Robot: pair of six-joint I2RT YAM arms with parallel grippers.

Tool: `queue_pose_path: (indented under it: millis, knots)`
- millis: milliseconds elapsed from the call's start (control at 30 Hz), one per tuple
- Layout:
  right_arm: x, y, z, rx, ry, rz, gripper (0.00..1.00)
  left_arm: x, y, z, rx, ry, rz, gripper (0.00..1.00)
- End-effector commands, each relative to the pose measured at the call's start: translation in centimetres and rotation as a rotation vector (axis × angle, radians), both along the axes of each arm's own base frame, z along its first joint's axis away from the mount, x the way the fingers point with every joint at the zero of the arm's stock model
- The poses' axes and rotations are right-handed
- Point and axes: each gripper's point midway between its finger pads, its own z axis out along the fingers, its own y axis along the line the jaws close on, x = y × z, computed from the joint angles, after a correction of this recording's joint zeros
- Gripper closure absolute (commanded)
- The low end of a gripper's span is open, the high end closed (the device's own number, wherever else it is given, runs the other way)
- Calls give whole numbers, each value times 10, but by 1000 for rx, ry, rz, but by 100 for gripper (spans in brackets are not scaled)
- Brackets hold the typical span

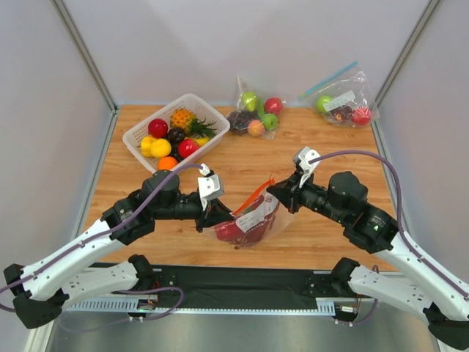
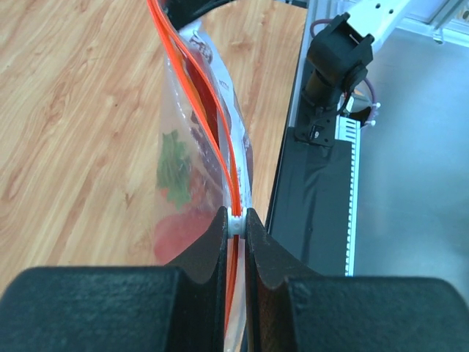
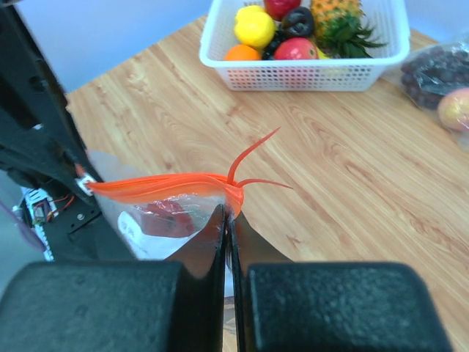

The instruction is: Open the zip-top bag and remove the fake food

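The clear zip-top bag point(image 1: 253, 220) hangs just above the table's front middle, stretched between both grippers. Its orange-red zip strip point(image 1: 253, 199) runs along the top edge. My left gripper point(image 1: 220, 218) point(image 2: 236, 224) is shut on the white slider point(image 2: 236, 222) at the strip's left end. My right gripper point(image 1: 277, 192) point(image 3: 229, 213) is shut on the bag's right corner, just under the zip strip point(image 3: 168, 185), whose two loose tails stick up beyond it. Fake food shows through the plastic: a red piece point(image 2: 176, 231) point(image 3: 168, 216) and a green leafy top point(image 2: 172, 165). The rest is blurred.
A white basket point(image 1: 157, 115) of small fruits and a pineapple stands at the back left. A clear bag of apples and grapes point(image 1: 253, 114) lies at the back middle, and another bag with a blue zip point(image 1: 344, 103) at the back right. The table's front edge is close under the held bag.
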Motion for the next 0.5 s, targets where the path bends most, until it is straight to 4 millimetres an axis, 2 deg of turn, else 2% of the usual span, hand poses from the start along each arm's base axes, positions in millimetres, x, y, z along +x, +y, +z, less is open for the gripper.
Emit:
queue_pose_path:
  millis: [0, 467]
  knots:
    - [34, -18, 2, 13, -33, -162, 100, -11, 9, -6, 24, 11, -26, 100]
    - [82, -29, -4, -8, -31, -270, 100, -3, 24, -23, 100, 16, 54, 100]
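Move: Both hands already pinch an end of the bag's zip edge. The middle of the filled zip-top bag hangs about 5 cm right, 1 ahead and 8 below the left hand. From the right hand it lies some 6 cm back, 6 left and 10 below. From the right hand, the basket stands roughly 32 cm ahead and 31 left, and the grape bag about 41 ahead and 2 left, both some 25 lower. Still pinching opposite ends of the orange zip edge, the two hands draw it apart. The right goes forward about 5 cm and sinks 3, away from the left gripper and towards the grape bag, turning slightly clockwise. The left eases down about 2 cm and a little to its left, fingers staying closed. ##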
